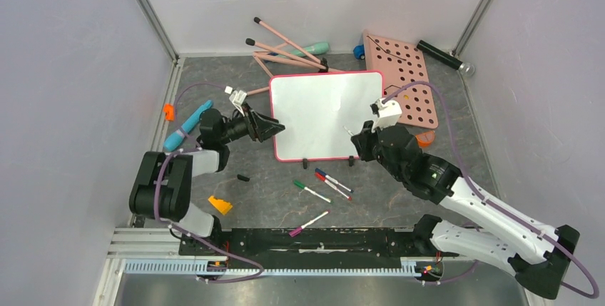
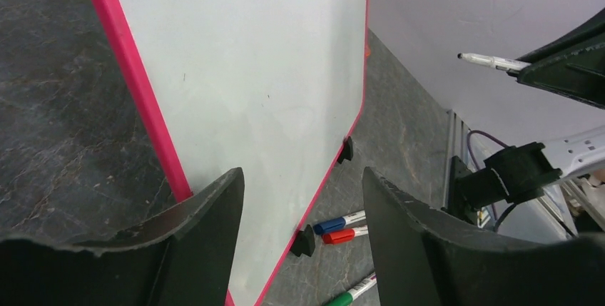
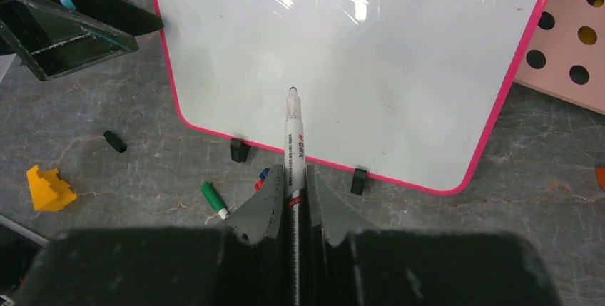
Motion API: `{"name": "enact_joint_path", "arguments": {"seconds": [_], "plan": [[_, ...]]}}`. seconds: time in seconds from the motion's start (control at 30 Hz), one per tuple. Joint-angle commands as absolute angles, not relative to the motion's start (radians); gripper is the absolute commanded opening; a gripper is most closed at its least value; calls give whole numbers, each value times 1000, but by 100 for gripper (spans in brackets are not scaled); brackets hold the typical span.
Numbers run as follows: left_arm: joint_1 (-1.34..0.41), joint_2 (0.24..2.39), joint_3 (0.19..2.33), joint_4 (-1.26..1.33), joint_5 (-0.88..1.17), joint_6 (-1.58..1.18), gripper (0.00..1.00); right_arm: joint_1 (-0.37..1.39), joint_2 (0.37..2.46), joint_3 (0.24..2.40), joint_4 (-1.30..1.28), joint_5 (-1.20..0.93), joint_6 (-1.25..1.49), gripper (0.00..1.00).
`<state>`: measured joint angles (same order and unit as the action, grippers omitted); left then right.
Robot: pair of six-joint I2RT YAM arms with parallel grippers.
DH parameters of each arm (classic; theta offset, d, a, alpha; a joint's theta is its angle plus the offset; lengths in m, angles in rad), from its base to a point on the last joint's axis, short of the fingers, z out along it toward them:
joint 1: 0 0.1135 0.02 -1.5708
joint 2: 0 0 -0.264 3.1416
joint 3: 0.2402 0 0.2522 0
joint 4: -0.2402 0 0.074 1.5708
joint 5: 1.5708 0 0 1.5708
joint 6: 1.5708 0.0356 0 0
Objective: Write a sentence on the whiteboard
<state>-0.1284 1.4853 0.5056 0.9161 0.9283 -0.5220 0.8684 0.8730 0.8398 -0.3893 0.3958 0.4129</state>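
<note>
The whiteboard [image 1: 324, 113] [image 3: 357, 56] lies mid-table, glossy white with a pink-red rim and two small black clips on its near edge. Its face is blank and no sentence shows on it. My left gripper [image 1: 275, 126] [image 2: 302, 174] is at the board's left edge. Its jaws stand apart, and the rim [image 2: 135, 85] runs down beside the left finger. My right gripper [image 1: 359, 138] [image 3: 292, 177] hangs over the board's near right part, shut on a white uncapped marker [image 3: 293, 135] [image 2: 492, 61]. The marker's tip points at the board's lower middle.
Green [image 1: 312, 191], blue and red [image 1: 333, 181] and purple [image 1: 308, 223] markers lie in front of the board. A black cap [image 1: 243, 177] and a yellow block [image 1: 220, 205] sit front left. Behind the board are a pink pegboard [image 1: 399, 74] and pink sticks [image 1: 285, 49], with a teal tool [image 1: 187, 126] left.
</note>
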Motion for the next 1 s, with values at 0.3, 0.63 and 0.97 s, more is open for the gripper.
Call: {"name": "enact_joint_path", "arguments": {"seconds": [0.3,0.63,0.97], "plan": [[-2,1858,702,1557,1203,-1046,93,870,922,1053,-345,469,201,0],[89,1829,658,1557,1198,-1001,94,870,908,1101,-365,443,101,0],[80,1887,707,1557,1218,-1003,92,870,864,1002,-335,470,104,0]]}}
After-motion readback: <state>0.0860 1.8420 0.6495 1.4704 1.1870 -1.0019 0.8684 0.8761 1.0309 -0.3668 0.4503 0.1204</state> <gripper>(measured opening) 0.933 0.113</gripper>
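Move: The whiteboard's left edge is right at the left hand's part-open fingers; its middle lies about 6 cm ahead of that hand, 13 cm to the right and 5 cm lower. Down on the table, the green marker is some 12 cm back and 9 cm right, the blue marker 11 cm back and 15 cm right. From the right hand, holding the uncapped marker, the board's middle is about 11 cm ahead, 8 cm left and 13 cm below; the blue marker is 3 cm back, 6 cm left. Fingers at the whiteboard's left edge, the left hand nudges it forward, going about 4 cm, then swings some 5 cm left off the edge while its fingers reopen nearly wide and tip up slightly. The right hand keeps its grip on the marker and climbs about 9 cm away from the board, edging a little forward, its fingers and the pen tip tilting up some 15 degrees. ##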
